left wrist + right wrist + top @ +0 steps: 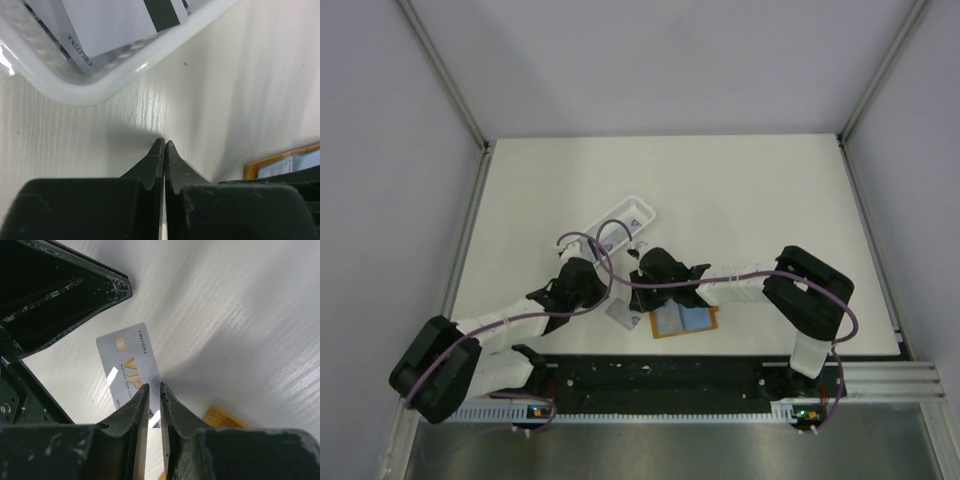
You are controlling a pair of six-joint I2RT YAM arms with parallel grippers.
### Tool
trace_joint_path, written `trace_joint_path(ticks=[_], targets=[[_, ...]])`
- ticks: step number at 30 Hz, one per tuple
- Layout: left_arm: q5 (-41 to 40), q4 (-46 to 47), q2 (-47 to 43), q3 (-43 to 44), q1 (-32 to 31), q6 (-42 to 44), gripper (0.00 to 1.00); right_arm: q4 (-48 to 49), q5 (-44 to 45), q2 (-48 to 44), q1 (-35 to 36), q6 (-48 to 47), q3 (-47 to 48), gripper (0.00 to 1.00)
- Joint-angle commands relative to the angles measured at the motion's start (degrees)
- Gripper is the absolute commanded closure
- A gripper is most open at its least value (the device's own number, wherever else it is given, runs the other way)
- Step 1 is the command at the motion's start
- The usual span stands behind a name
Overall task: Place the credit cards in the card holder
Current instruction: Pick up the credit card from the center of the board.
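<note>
A silver credit card [129, 365] with gold VIP lettering lies flat on the table, also seen from above as a credit card [623, 316]. My right gripper [154, 386] hovers right over its near edge. The jaws stand a narrow gap apart with nothing between them. The orange-tan card holder [685, 322] lies just right of that card, its pale inside showing, and its corner [222, 417] peeks past my right finger. My left gripper [164, 142] is shut and empty, pointing at the bare table. More credit cards [115, 20] lie in the white tray.
The long white tray [628, 213] lies slanted at mid-table, just beyond both grippers. The left arm's black body [55, 295] looms close at the upper left of the right wrist view. The card holder's edge [280, 162] shows at the right of the left wrist view.
</note>
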Motion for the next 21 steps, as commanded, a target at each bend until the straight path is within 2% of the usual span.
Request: trace_joint_path(ticks=[1,9,21], targets=[[1.63,-1.95,-2.12,-2.63,-1.96,-1.78,1.0,-2.71,1.91,0.29,1.53,1.37,-2.96,0.85],[-1.78,-7.56,-4.05,-3.78,-7.76,-8.1,1.0,-2.45,3.05,-1.82,2.32,2.86,-4.55,0.84],[-3.11,-14.33,-13.45,-7.47,-10.49,-11.89,1.0,-2.71,5.25,-4.02,6.27,5.67,-7.45,0.84]])
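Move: The credit card lies flat just under my right fingertips, its middle about 2 cm back and 2 cm left of that hand; from my shut left fingers it is some 5 cm back and 3 cm right, about 1 cm lower. The card holder's middle is roughly 12 cm right and 3 cm back of my right hand, and the white tray's middle about 14 cm ahead and 1 cm left of my left hand. I keep my right fingertips on the far long edge of the card and drag it about 3 cm back towards my base, low over the table, fingers barely open and unchanged. I bring my left hand back some 5 cm at the same low height, away from the tray and down to the card's left end, swinging about 2 cm right and then slightly left again, fingers still shut. ##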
